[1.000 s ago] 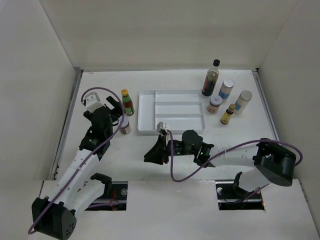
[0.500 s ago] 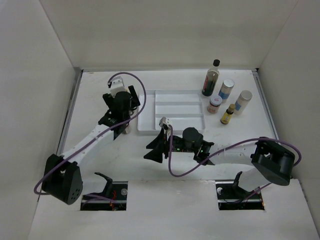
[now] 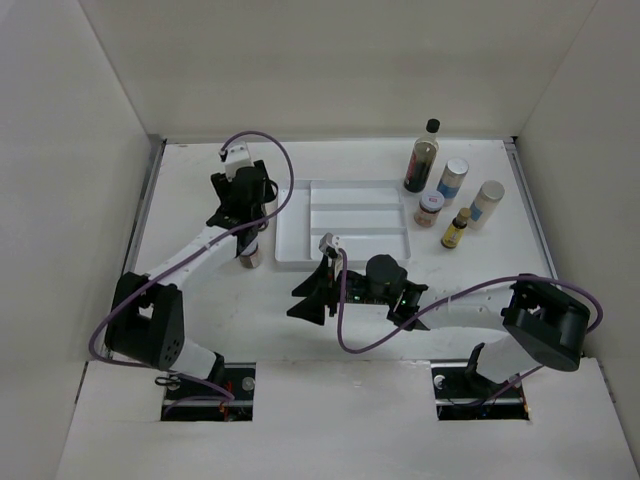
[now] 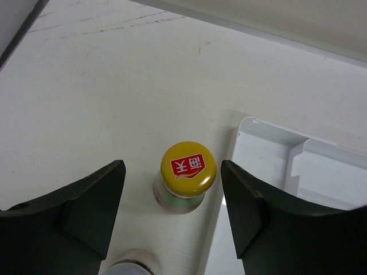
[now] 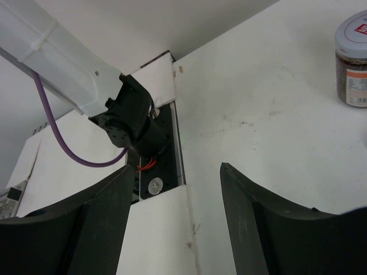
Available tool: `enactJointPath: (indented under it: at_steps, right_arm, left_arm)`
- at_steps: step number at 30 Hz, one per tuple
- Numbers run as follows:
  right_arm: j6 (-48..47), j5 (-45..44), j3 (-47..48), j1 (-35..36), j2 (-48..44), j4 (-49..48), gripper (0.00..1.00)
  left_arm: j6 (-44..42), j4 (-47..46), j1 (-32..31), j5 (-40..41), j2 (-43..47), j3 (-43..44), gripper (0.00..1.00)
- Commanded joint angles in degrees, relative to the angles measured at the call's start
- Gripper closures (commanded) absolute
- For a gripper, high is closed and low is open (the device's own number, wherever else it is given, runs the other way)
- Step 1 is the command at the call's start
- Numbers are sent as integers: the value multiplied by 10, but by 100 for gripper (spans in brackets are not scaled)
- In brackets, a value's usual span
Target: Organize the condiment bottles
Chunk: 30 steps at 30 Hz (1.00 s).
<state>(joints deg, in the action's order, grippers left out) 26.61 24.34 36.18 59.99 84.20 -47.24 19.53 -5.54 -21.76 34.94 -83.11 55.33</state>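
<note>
The yellow-capped red sauce bottle [image 4: 188,167] stands upright just left of the white tray's corner. My left gripper [image 4: 172,172] is open above it, with one finger on each side and neither touching. In the top view the left gripper [image 3: 251,222] hides this bottle. A short jar [image 3: 250,258] stands just near of it and also shows in the left wrist view [image 4: 131,264]. The tall dark bottle [image 3: 421,160], two pale shakers [image 3: 452,180] [image 3: 487,200], a short jar [image 3: 430,208] and the small yellow-capped dark bottle [image 3: 456,228] stand right of the tray. My right gripper [image 3: 310,295] is open and empty, low over the table.
The white divided tray [image 3: 345,250] lies at the table's middle and its corner shows in the left wrist view [image 4: 269,172]. The right wrist view looks toward the left arm's base [image 5: 135,123] and the table's near edge, with the short jar [image 5: 352,60] at its upper right.
My left arm has swung from the table's left side to the right and further back, over the yellow-capped red sauce bottle. The right arm has hardly moved.
</note>
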Motion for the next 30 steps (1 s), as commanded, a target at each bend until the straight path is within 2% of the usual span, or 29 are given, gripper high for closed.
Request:
enactJointPath:
  at_steps: [1, 4, 12, 15, 19, 30]
  right_arm:
    - [2, -5, 7, -4, -4, -44, 32]
    - [5, -5, 6, -4, -2, -48, 32]
    - [4, -5, 6, -4, -3, -44, 34]
    - [0, -5, 1, -4, -11, -48, 33]
    - [7, -11, 2, -9, -6, -51, 34]
    - [26, -57, -17, -30, -17, -82, 34]
  left_arm:
    - [-13, -39, 4, 3, -4, 31, 36]
    - [-17, -48, 6, -1, -20, 43, 41]
    - [-35, -60, 4, 2, -61, 75, 70]
    - [-34, -66, 5, 5, -55, 72, 77]
    - [-35, -70, 11, 7, -29, 83, 80]
    - [-43, -77, 14, -18, 3, 176, 80]
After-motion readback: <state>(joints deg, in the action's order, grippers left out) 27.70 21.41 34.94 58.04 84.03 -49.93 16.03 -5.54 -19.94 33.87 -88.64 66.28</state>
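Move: The yellow-capped bottle I'm reaching for stands about 3 cm ahead of my left hand and 1 cm to its right, its middle some 6 cm lower. The lidded jar is roughly 10 cm nearer my base than the bottle and 3 cm to its left; the white tray's middle lies level with the bottle, about 24 cm to its right. From my right hand the bottle is some 31 cm ahead and 13 cm left. I slide my left hand about 3 cm forward, nearly level, so the open fingers pass either side of the bottle just under its yellow cap, and close them until they stop on it. After a brief hold I lift the bottle about 4 cm, edging another centimetre forward, while my right hand starts creeping some 2 cm forward. ##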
